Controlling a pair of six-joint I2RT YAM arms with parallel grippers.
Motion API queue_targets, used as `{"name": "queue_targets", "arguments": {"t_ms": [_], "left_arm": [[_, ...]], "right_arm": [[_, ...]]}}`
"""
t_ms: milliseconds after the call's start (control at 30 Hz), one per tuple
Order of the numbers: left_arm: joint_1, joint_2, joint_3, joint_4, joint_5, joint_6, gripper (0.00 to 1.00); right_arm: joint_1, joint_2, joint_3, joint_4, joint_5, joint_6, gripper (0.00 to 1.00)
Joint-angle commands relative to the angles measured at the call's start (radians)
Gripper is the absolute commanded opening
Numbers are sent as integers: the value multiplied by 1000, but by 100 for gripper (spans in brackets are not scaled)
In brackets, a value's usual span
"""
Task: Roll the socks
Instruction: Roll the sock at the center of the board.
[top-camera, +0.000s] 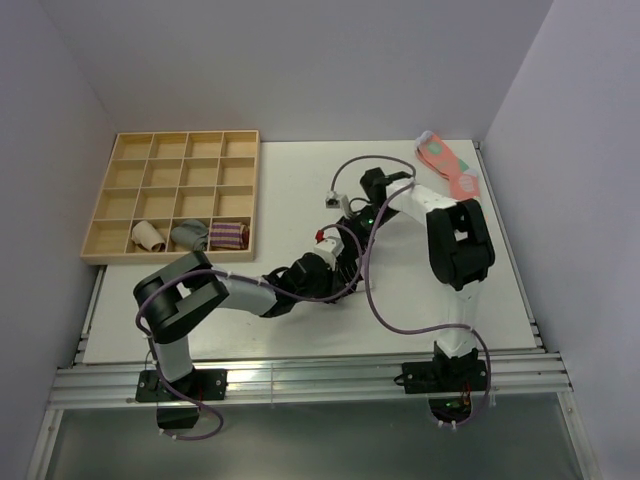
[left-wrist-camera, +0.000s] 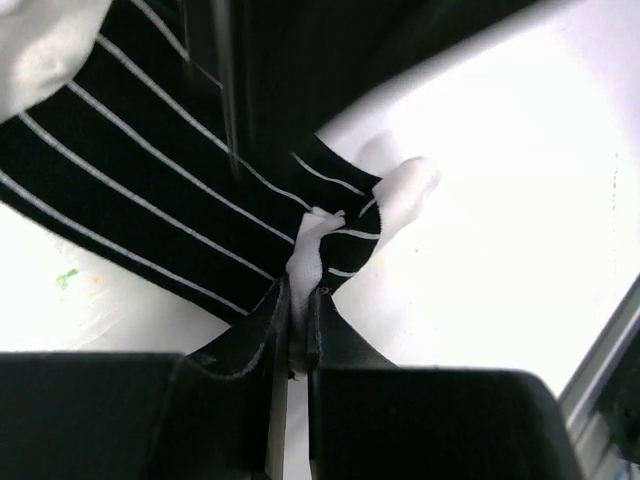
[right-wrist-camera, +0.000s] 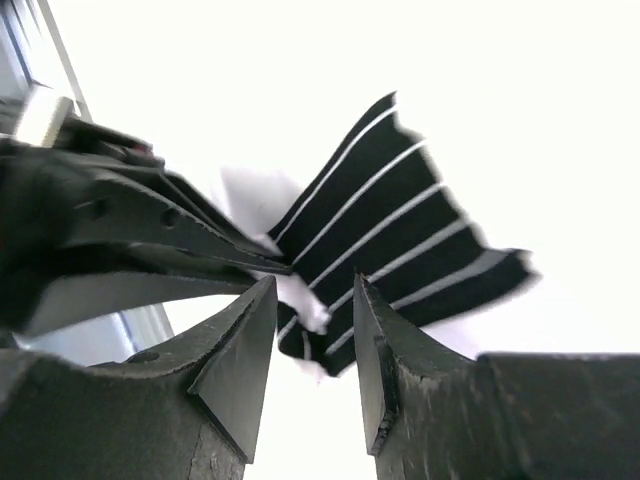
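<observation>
A black sock with thin white stripes (left-wrist-camera: 150, 180) lies on the white table (top-camera: 300, 180). My left gripper (left-wrist-camera: 298, 300) is shut on its white trim at one end. In the right wrist view the same sock (right-wrist-camera: 400, 220) fans out past my right gripper (right-wrist-camera: 315, 295), which is open with its jaws either side of the sock's pinched end, close to the left gripper's fingers (right-wrist-camera: 170, 235). In the top view both grippers meet at mid-table, left (top-camera: 333, 264) and right (top-camera: 346, 246), and they hide the sock.
A wooden compartment tray (top-camera: 175, 160) stands at the back left, holding a beige roll (top-camera: 148, 235), a grey roll (top-camera: 190, 235) and a maroon striped bundle (top-camera: 228, 235). Pink socks (top-camera: 447, 160) lie at the back right corner. A purple cable (top-camera: 375, 300) loops over the table.
</observation>
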Motion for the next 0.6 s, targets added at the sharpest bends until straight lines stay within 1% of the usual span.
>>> {"name": "queue_targets", "arguments": {"t_ms": [0,167,233,300,333,400,500,567], "left_arm": [[31,9,-21,-262,49,-39,0],[75,0,-17,-298,157,-54,0],[89,0,-15,-321,183,-59,0],[109,5,-15,-338,217,-56,0],[115,8,-11,-366,229,-56,0],[135,19,3,-401,244,-54,0],[154,29,40,-499,247,-54,0],[163,34,64,-561,250,-56,0]], "right_arm": [[-63,-85,-2,146,-92,95,44],[-147,-150,-46,247,-173,191,45],[-192,-170,-55,253,-208,223,46],[-221,-182,-55,255,-245,219,46],[-230,-205,-61,242,-241,178,46],[-232,-255,-100,273,-210,172,47],[-215,-396,-198,334,-141,123,48],[-203,-444,-258,347,-129,93,48]]}}
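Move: The striped black sock is pinched at its near end in the left gripper; its middle lies about 4 cm ahead of that hand, 2 cm to its right and barely below. From the right hand, the sock's middle is some 2 cm back, 2 cm left and 4 cm down. The rolled purple sock in the tray sits roughly 28 cm left and 15 cm ahead of the left hand; the pink sock lies about 28 cm right and 20 cm ahead of the right hand. Keep the left fingers shut on the sock's near end and draw it about 2 cm left just above the board, tipping the fingers some 15 degrees steeper. Meanwhile lift the open right gripper clear of the sock, up about 8 cm and away to the right, swinging first forward and then partly back, its wrist turning clockwise. ##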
